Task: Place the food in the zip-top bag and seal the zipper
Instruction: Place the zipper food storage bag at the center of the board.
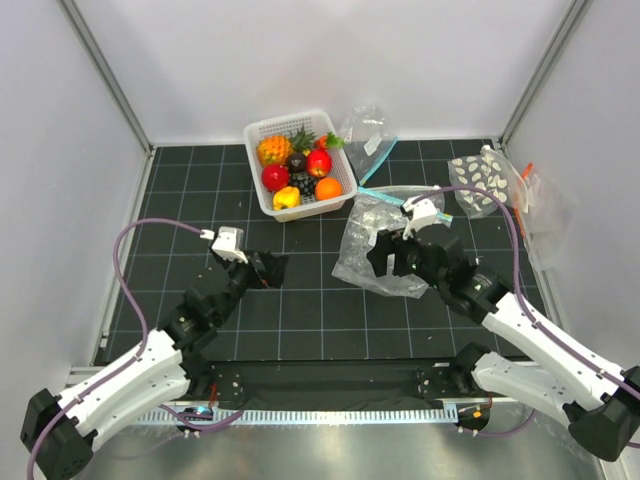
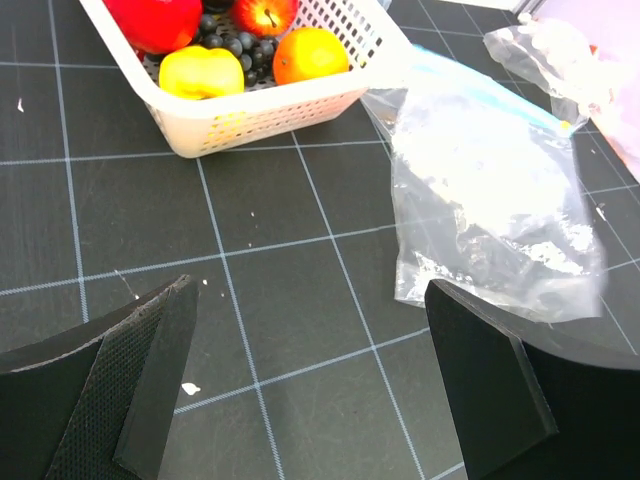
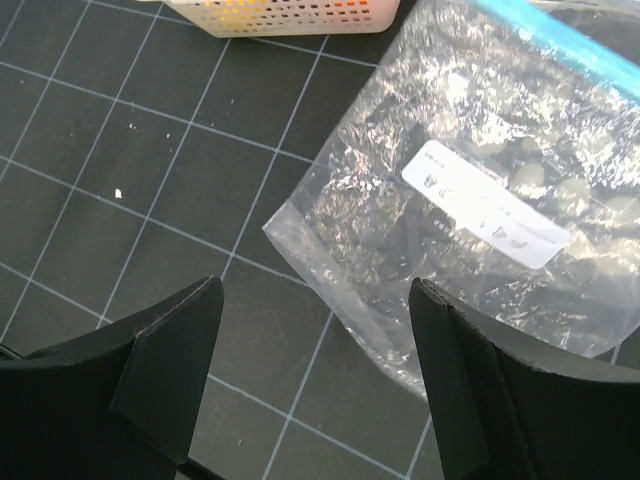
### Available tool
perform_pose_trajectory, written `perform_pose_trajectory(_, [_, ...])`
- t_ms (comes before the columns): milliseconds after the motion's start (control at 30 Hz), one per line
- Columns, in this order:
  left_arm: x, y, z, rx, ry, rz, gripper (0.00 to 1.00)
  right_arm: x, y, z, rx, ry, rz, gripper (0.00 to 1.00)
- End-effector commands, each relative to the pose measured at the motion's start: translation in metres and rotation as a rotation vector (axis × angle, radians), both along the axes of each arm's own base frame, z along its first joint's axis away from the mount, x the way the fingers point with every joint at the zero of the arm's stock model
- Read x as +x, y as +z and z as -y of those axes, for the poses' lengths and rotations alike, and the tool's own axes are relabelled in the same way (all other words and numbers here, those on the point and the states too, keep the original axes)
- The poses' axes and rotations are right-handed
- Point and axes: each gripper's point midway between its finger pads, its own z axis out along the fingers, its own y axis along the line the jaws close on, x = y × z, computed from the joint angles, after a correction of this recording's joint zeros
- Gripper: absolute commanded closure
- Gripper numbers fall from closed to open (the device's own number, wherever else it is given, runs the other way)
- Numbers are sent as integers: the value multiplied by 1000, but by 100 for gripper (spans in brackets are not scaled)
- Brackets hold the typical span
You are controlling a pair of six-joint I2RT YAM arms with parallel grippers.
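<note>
The food lies in a white basket [image 1: 345,190] at the back: two red apples [image 1: 275,177] [image 1: 319,162], an orange [image 1: 328,188] and a yellow bell pepper [image 1: 287,197]. The clear zip-top bag [image 1: 370,235] lies flat and crumpled on the black mat, right of the basket. Its teal zipper [image 3: 570,42] runs along the far edge. My right gripper [image 3: 315,300] hovers open over the bag's near-left corner, holding nothing. To the left, my left gripper [image 2: 310,380] stands wide open over bare mat, short of the basket [image 2: 260,105] and apart from the bag [image 2: 490,200].
A pineapple [image 1: 275,150] and dark grapes [image 1: 297,163] share the basket. A smaller clear bag [image 1: 368,130] lies behind it, and a white-dotted bag [image 1: 485,180] at the back right. White walls enclose the gridded mat on three sides.
</note>
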Motion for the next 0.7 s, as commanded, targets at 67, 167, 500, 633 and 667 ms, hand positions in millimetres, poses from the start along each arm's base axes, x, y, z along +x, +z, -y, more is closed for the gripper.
perform_pose_trajectory(67, [2, 2, 7, -6, -22, 0, 0, 8, 15, 8, 11, -75, 22, 20])
perform_pose_trajectory(167, [1, 1, 15, 0, -62, -7, 0, 26, 4, 23, -61, -200, -23, 20])
perform_pose_trajectory(500, [-1, -4, 34, 18, -157, -30, 0, 90, -17, 104, 101, -474, -165, 20])
perform_pose_trajectory(633, [-1, -6, 37, 20, -170, -39, 0, 98, -47, 133, 164, -576, -233, 18])
perform_pose_trajectory(667, [-1, -6, 37, 20, -170, -39, 0, 100, -52, 137, 181, -596, -244, 17])
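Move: The right hand has already let go of the zipper bag. The blue zipper's right end lies about 17 cm ahead of this hand, 18 cm to its right and 14 cm below; the bag's middle is some 12 cm ahead and 4 cm right. The food basket stands about 29 cm ahead and 20 cm left, the far bag of white slices 28 cm ahead and 26 cm right. From the left hand, that zipper end is about 18 cm ahead and 41 cm right. Empty and open, the right hand swings about 14 cm to the right and 9 cm forward over the bag towards the zipper's right end, sinking some 4 cm and turning roughly 35 degrees clockwise while the fingers tip farther down; no touch can be seen. The left hand, also open, sinks about 4 cm and drifts nearly 3 cm to the right, its fingers tipping down a little, still well to the left of the bag. ##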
